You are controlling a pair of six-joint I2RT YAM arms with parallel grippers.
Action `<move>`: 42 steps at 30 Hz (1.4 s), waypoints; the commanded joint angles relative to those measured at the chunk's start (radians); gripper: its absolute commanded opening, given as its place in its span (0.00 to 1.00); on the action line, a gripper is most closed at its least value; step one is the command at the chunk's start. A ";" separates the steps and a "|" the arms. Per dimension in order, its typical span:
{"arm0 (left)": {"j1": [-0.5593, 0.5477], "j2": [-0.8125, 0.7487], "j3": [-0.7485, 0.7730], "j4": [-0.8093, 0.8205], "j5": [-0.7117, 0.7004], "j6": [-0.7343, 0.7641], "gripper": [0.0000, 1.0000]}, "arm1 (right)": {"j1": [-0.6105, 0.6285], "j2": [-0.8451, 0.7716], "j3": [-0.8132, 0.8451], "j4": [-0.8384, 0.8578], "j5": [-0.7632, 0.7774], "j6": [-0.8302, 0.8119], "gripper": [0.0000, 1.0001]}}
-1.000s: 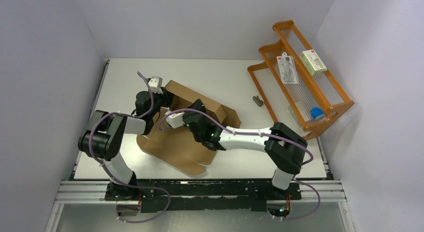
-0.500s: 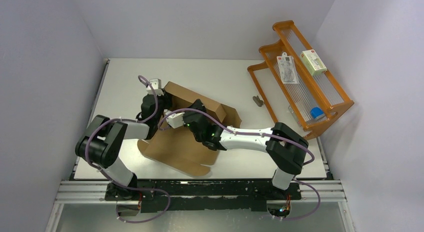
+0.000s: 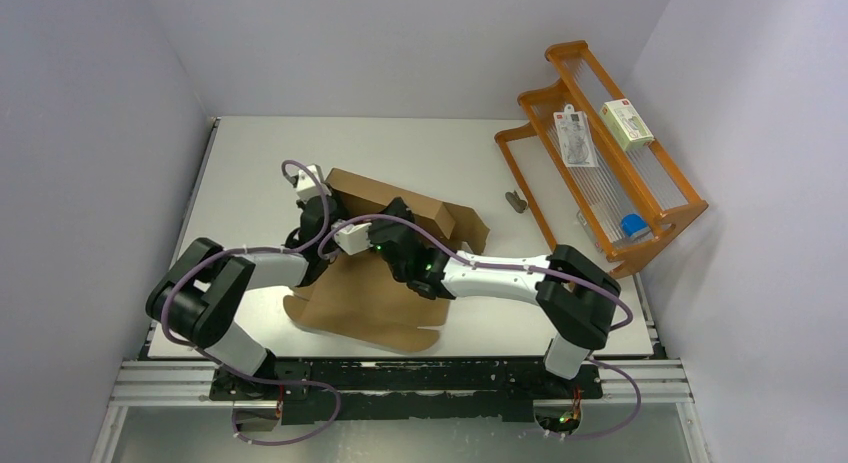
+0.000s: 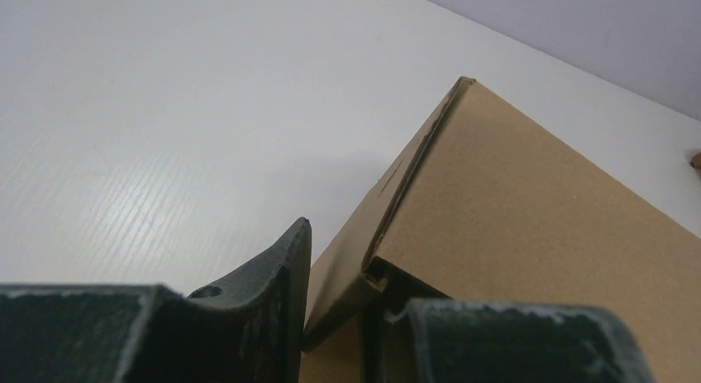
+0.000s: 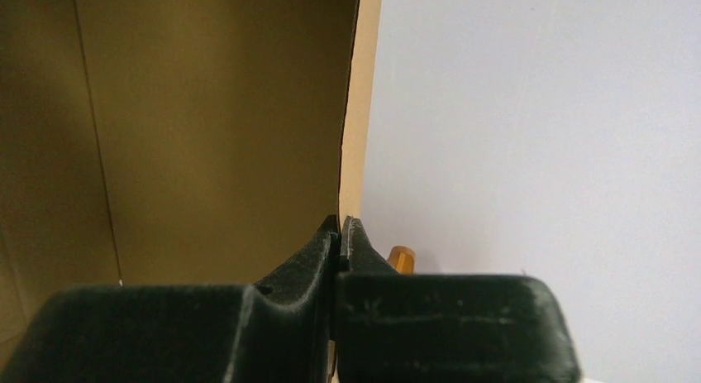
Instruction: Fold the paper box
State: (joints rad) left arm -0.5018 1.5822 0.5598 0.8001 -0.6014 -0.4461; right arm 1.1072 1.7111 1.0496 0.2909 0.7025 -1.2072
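Note:
The paper box (image 3: 365, 293) is a brown cardboard sheet lying mid-table, with one long wall (image 3: 392, 199) raised at its far side. My left gripper (image 3: 321, 209) is at the wall's left end. In the left wrist view it (image 4: 339, 308) is shut on a folded corner of the box (image 4: 529, 201), with a cardboard flap (image 4: 343, 288) pinched between the fingers. My right gripper (image 3: 393, 217) reaches in from the right and holds the same wall from the near side. In the right wrist view it (image 5: 340, 232) is shut on the thin upright cardboard edge (image 5: 354, 135).
An orange wire rack (image 3: 560, 198) stands at the back right, holding a white-and-green carton (image 3: 627, 123), a blister pack (image 3: 575, 135) and a blue item (image 3: 632, 224). A small dark object (image 3: 516, 201) lies on the table beside the rack. Grey walls enclose the table.
The box has turned and slid right, so its near edge now lies almost parallel to the table's front. My left arm has followed, its gripper turning with the wall. Both grips unchanged.

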 commanded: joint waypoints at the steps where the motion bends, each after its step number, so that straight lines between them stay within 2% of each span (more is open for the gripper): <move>1: -0.003 -0.005 0.022 -0.168 -0.302 -0.114 0.25 | 0.029 -0.004 -0.023 -0.107 -0.063 0.061 0.00; 9: -0.003 0.012 0.034 -0.304 -0.354 -0.256 0.27 | 0.028 -0.008 -0.023 -0.118 -0.075 0.075 0.00; 11: -0.003 -0.001 -0.010 -0.207 -0.313 -0.223 0.32 | 0.029 -0.010 -0.022 -0.121 -0.079 0.078 0.00; 14: -0.001 -0.022 -0.102 -0.014 -0.213 -0.142 0.44 | 0.028 -0.010 -0.016 -0.128 -0.082 0.082 0.00; 17: 0.004 -0.018 -0.141 0.087 -0.115 -0.082 0.54 | 0.027 -0.012 -0.016 -0.128 -0.086 0.084 0.00; 21: 0.010 -0.004 -0.152 0.132 -0.062 -0.032 0.60 | 0.028 -0.015 -0.016 -0.135 -0.088 0.088 0.00; 25: 0.045 -0.014 -0.198 0.238 0.029 0.000 0.62 | 0.028 -0.020 -0.015 -0.147 -0.093 0.095 0.00; 34: 0.170 0.000 -0.278 0.469 0.326 0.059 0.66 | 0.027 -0.016 -0.016 -0.145 -0.098 0.098 0.00; 39: 0.183 0.033 -0.286 0.525 0.348 0.059 0.65 | 0.027 -0.015 -0.022 -0.143 -0.100 0.099 0.00; 42: 0.186 0.050 -0.281 0.562 0.344 0.055 0.58 | 0.027 -0.015 -0.022 -0.146 -0.103 0.103 0.00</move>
State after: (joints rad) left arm -0.3256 1.6073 0.2806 1.2362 -0.2977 -0.4015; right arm 1.1336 1.6852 1.0477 0.2604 0.6353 -1.1629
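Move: The paper box's left end wall is still pinched near its closest edge between the left fingers, its middle about 4 cm ahead of the left hand. The box's right end flap stands some 27 cm to that hand's right and 6 cm nearer the base; the flat front panel lies roughly 22 cm back, 7 cm right and 10 cm below. From the right hand, which still pinches the folded-over long flap, the left end wall is about 12 cm left, 4 cm ahead and some 5 cm lower. The box's left end wall is let go by the left fingers, which open to about two-thirds and end up straddling it. The left hand goes left and back about 5 cm while sinking nearly 4 cm, then rises some 2 cm with the wrist swinging back clockwise. The right hand keeps its pinch on the long flap, shifting about 2 cm back and left before holding still. ##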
